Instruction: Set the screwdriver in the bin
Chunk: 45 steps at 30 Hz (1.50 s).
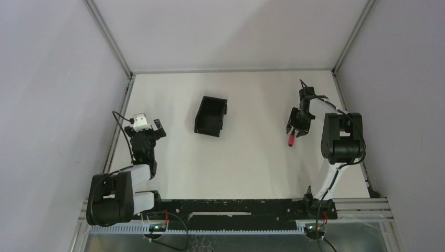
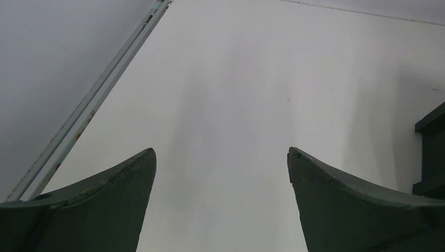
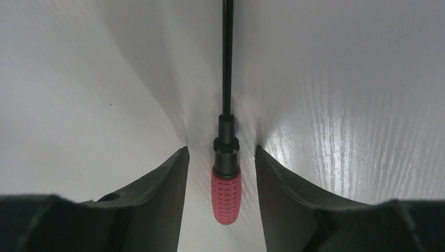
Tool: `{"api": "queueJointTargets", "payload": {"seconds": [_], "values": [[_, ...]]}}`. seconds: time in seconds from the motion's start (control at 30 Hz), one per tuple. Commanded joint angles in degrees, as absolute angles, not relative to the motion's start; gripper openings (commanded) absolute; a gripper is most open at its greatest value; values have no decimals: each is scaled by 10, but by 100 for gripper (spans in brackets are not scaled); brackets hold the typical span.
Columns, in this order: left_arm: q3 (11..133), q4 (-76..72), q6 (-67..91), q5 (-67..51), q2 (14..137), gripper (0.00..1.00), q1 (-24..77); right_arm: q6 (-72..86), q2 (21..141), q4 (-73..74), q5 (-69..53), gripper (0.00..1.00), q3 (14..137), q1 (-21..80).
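Observation:
The screwdriver (image 1: 290,139) lies flat on the white table at the right, with a red handle (image 3: 226,195) and a thin dark shaft (image 3: 227,58). My right gripper (image 1: 296,127) is low over it and open. Its fingers stand on either side of the handle and collar, with a gap on each side in the right wrist view (image 3: 220,149). The black open-topped bin (image 1: 208,127) sits near the table's middle, empty, well left of the screwdriver. My left gripper (image 1: 150,127) is open and empty at the left. One dark corner of the bin (image 2: 433,152) shows at the right edge of the left wrist view.
Metal frame rails (image 1: 119,123) run along the table's left, back and right edges, with grey walls beyond. The left rail (image 2: 89,105) shows in the left wrist view. The right arm's elbow (image 1: 342,137) stands close to the right rail.

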State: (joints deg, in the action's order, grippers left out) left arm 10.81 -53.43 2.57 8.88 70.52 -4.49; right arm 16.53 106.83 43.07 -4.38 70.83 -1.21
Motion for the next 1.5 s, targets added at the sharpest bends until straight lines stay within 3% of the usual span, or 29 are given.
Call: {"api": "queueJointTargets", "payload": {"seconds": [0.0, 0.07, 0.13, 0.67, 0.97, 1.23, 1.37, 1.47], "values": [[137, -548, 18, 95, 706, 100, -41, 164, 1080, 412, -15, 49, 709, -2], [136, -548, 18, 95, 706, 100, -41, 163, 1080, 411, -11, 29, 705, -2], [136, -548, 18, 95, 706, 100, -42, 159, 1073, 420, -1, 0, 707, -2], [137, -548, 18, 95, 706, 100, -41, 127, 1015, 733, -1, 0, 979, -14], [137, -548, 18, 96, 705, 100, -42, 200, 1041, 672, -72, 0, 1051, 118], [137, -548, 18, 96, 706, 100, -41, 246, 1178, 606, -76, 0, 1233, 298], [136, -548, 18, 96, 706, 100, -41, 248, 1256, 596, -75, 0, 1339, 354], [136, -548, 18, 96, 705, 100, -41, 243, 1285, 550, -64, 0, 1351, 381]]}}
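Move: The screwdriver lies between the right hand's open fingers, its shaft running forward and its red handle back. Its middle is about 1 cm ahead, level sideways and some 1 cm below that hand. The bin stands roughly 33 cm to the right hand's left and 10 cm farther out, its middle about 2 cm higher. From the idle left hand, the screwdriver is some 57 cm to the right, about level forward and 10 cm down. The right hand settles barely half a centimetre while its fingers close from over half open and pinch the screwdriver at the black collar just ahead of the red handle, then lifts it about 15 cm, easing forward a little. Nearly at full height, it swings fast to the left towards the bin, some 32 cm and about 4 cm farther out, turning roughly 30 degrees counter-clockwise and tilting the fingertips forward, the grip kept and the hand still travelling at the end. ##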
